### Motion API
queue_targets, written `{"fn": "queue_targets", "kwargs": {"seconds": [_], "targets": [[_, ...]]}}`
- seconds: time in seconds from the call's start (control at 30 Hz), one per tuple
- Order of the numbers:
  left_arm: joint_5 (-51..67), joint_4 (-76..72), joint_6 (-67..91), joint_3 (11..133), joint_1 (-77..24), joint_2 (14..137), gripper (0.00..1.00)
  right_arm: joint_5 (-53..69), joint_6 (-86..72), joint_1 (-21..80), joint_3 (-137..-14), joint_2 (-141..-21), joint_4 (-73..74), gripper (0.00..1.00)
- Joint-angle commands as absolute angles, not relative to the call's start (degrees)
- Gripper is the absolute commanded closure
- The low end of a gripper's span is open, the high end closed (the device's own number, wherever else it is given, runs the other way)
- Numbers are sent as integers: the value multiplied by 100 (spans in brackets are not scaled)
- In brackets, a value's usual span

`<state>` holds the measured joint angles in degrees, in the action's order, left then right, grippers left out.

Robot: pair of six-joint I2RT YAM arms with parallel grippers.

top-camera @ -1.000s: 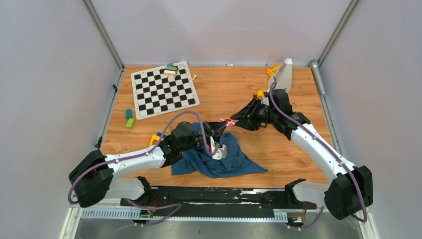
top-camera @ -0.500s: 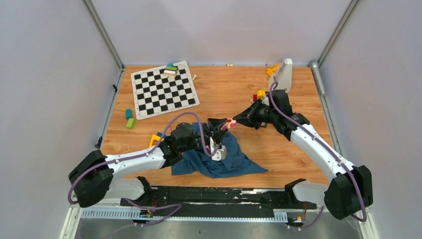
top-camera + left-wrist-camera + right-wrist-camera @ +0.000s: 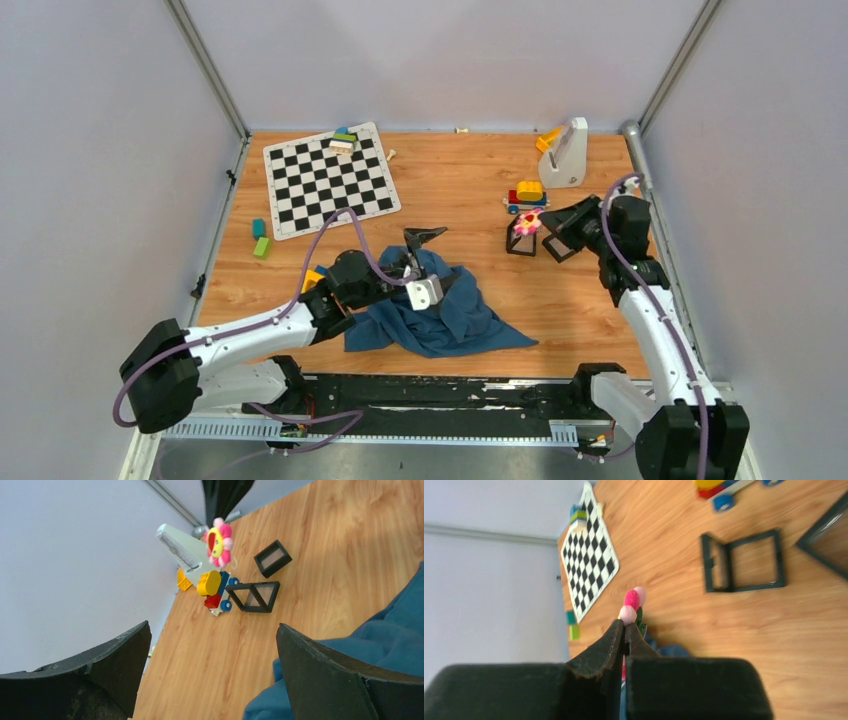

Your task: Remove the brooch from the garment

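The brooch [image 3: 524, 222], a pink-and-white petalled flower, is pinched in my right gripper [image 3: 532, 225], which is shut on it above the wood just below a toy car [image 3: 527, 195]. In the right wrist view only its petals [image 3: 631, 602] stick out past the closed fingertips of that gripper [image 3: 624, 627]. From the left wrist the brooch [image 3: 218, 542] hangs from black fingers, well away from the cloth. The garment [image 3: 445, 315], a crumpled blue cloth, lies at the near middle. My left gripper [image 3: 433, 262] stands open over its top edge, nothing between its fingers [image 3: 125, 655]; blue cloth [image 3: 390, 630] shows beside it.
Two small black frames [image 3: 272, 557] [image 3: 252, 596] lie on the wood by the toy car [image 3: 212, 587]. A white wedge-shaped stand [image 3: 567, 152] is at the back right. A chessboard [image 3: 330, 180] with blocks lies back left, and loose blocks [image 3: 260, 238] sit near the left wall.
My right gripper shut on the brooch and carried it right, away from the garment. My left gripper opened, let go of the brooch and drew back slightly.
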<state>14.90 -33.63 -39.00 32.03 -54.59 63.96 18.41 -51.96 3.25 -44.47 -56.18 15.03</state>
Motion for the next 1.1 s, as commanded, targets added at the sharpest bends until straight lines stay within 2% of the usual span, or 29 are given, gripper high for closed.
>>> {"fn": "queue_targets", "kwargs": {"seconds": [0.0,0.1,0.23,0.6,1.07], "targets": [[1251,-3302,-2388,3076,-5483,6010,0,2899,-4673,-801,-3778,-5478,262,100],[1305,-3377,-2206,2855,-5484,5889,0,3833,-4754,-1509,-3311,-5706,-695,100],[1077,-3562,-1931,2671,-5485,5820,0,4319,-4636,-1835,-3076,-6225,-1402,100],[735,-3563,-1700,2612,-5484,5936,0,4530,-4379,-1824,-3398,-8144,-2261,100],[590,-3403,-1607,2733,-5482,6126,0,4524,-4457,-1350,-3857,-9620,-2822,100]]}}
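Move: The right hand, with the pulled-off brooch still in its shut fingers, has the open black frame about 9 cm ahead, 3 cm to its right and 18 cm below. The second black frame lies roughly 6 cm ahead, 12 cm right; the toy car some 18 cm ahead, 4 cm right. Below the empty left hand, by some 20 cm, a second brooch sits on the garment, 2 cm ahead and 3 cm left; the garment's middle is level with that hand, 2 cm left. Downward for the most part, the right hand lowers the pinched brooch about 13 cm towards the open black frame, first swinging some 7 cm right, then creeping 6 cm forward and a little back left. The left hand, fingers staying wide open, sinks about 5 cm towards the second brooch, easing 2 cm left while its top rolls forward some 20 degrees. ##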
